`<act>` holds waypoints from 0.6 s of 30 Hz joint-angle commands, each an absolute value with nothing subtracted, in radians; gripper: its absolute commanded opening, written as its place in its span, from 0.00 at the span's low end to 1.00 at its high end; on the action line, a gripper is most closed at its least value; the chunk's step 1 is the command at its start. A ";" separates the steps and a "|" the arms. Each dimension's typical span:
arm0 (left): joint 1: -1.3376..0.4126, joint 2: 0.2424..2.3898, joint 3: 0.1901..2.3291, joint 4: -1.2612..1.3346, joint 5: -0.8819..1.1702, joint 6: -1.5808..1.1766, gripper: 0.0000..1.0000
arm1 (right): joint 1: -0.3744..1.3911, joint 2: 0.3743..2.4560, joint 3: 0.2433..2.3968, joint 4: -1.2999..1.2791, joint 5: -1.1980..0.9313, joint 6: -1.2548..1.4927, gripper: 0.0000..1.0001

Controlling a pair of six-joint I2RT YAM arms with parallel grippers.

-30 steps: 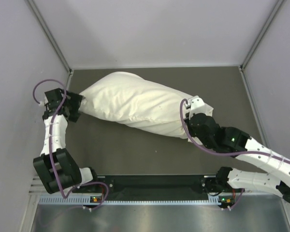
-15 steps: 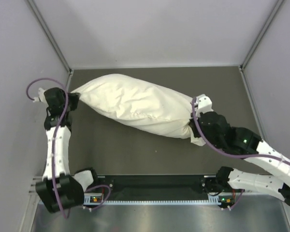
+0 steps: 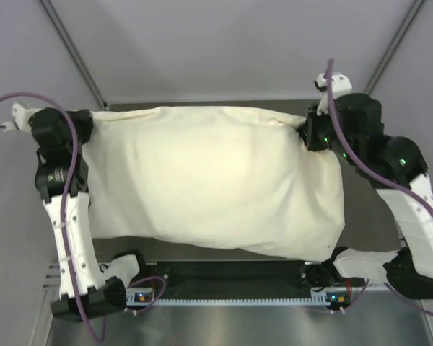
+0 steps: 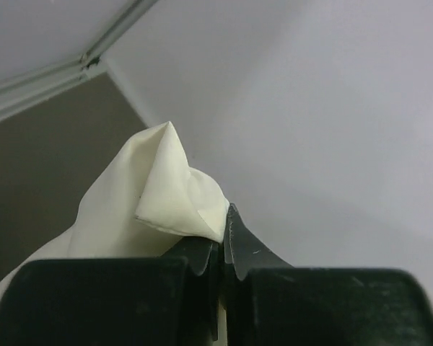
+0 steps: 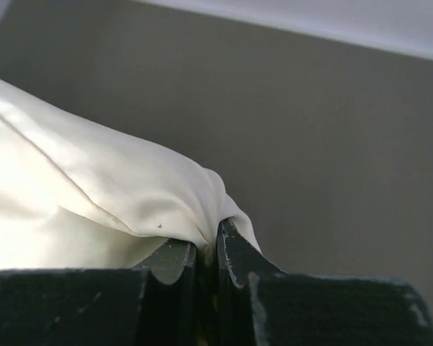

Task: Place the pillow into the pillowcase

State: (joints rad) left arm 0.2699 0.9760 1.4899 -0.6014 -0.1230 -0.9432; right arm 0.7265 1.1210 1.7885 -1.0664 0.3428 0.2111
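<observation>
The cream pillowcase (image 3: 209, 180) hangs as a wide full sheet between the two raised arms, bulging as if stuffed. The pillow itself is hidden; no bright white fabric shows. My left gripper (image 3: 86, 124) is shut on the pillowcase's upper left corner, and that pinched corner (image 4: 175, 194) sticks up past the jaws of my left gripper (image 4: 222, 241). At the upper right corner my right gripper (image 3: 305, 131) is shut on the cloth. In the right wrist view, folds of the pillowcase (image 5: 130, 194) drape over the closed right gripper (image 5: 208, 249).
The dark table (image 3: 364, 187) shows at the right of the cloth. Light walls (image 3: 224, 50) close in the back and both sides. The arm bases and a black rail (image 3: 231, 274) run along the near edge.
Both arms have lifted and spread apart, raising the bundle off the table so it hangs as a broad sheet. The left gripper closed on the left corner.
</observation>
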 commanded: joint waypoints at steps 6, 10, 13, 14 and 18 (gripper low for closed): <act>0.242 1.275 1.275 -0.472 -0.043 -0.950 0.60 | 0.354 1.590 1.925 -1.055 0.023 0.141 0.38; 0.201 1.319 1.330 -0.468 -0.093 -0.875 0.99 | 0.316 1.703 2.014 -1.011 0.087 0.241 0.75; 0.195 1.275 1.380 -0.460 -0.162 -0.792 0.99 | 0.313 1.672 2.043 -0.956 0.095 0.279 0.86; 0.195 1.261 1.393 -0.462 -0.173 -0.770 0.99 | 0.314 1.633 2.020 -0.934 0.113 0.282 0.89; 0.195 1.163 1.431 -0.502 -0.236 -0.693 0.99 | 0.313 1.516 1.932 -0.867 0.192 0.294 1.00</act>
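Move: Out over the far half of the table is where the cased pillow is going: from the left hand some 17 cm ahead, 38 cm right and 33 cm down, from the right hand about 23 cm ahead, 24 cm left and 29 cm down. The pillow still hangs between them, its middle about 13 cm back, 36 cm right and 18 cm below the left hand, and 7 cm back, 26 cm left and 14 cm below the right. Flinging the cased pillow down and outward, both hands swoop together from their pinched grips on its far edge, the left dropping some 22 cm while reaching 10 cm forward, the right going about 18 cm forward and nearly as far down. Both tip down some 30 degrees, open wide on the downstroke to let the cloth go, then lift back a little. ##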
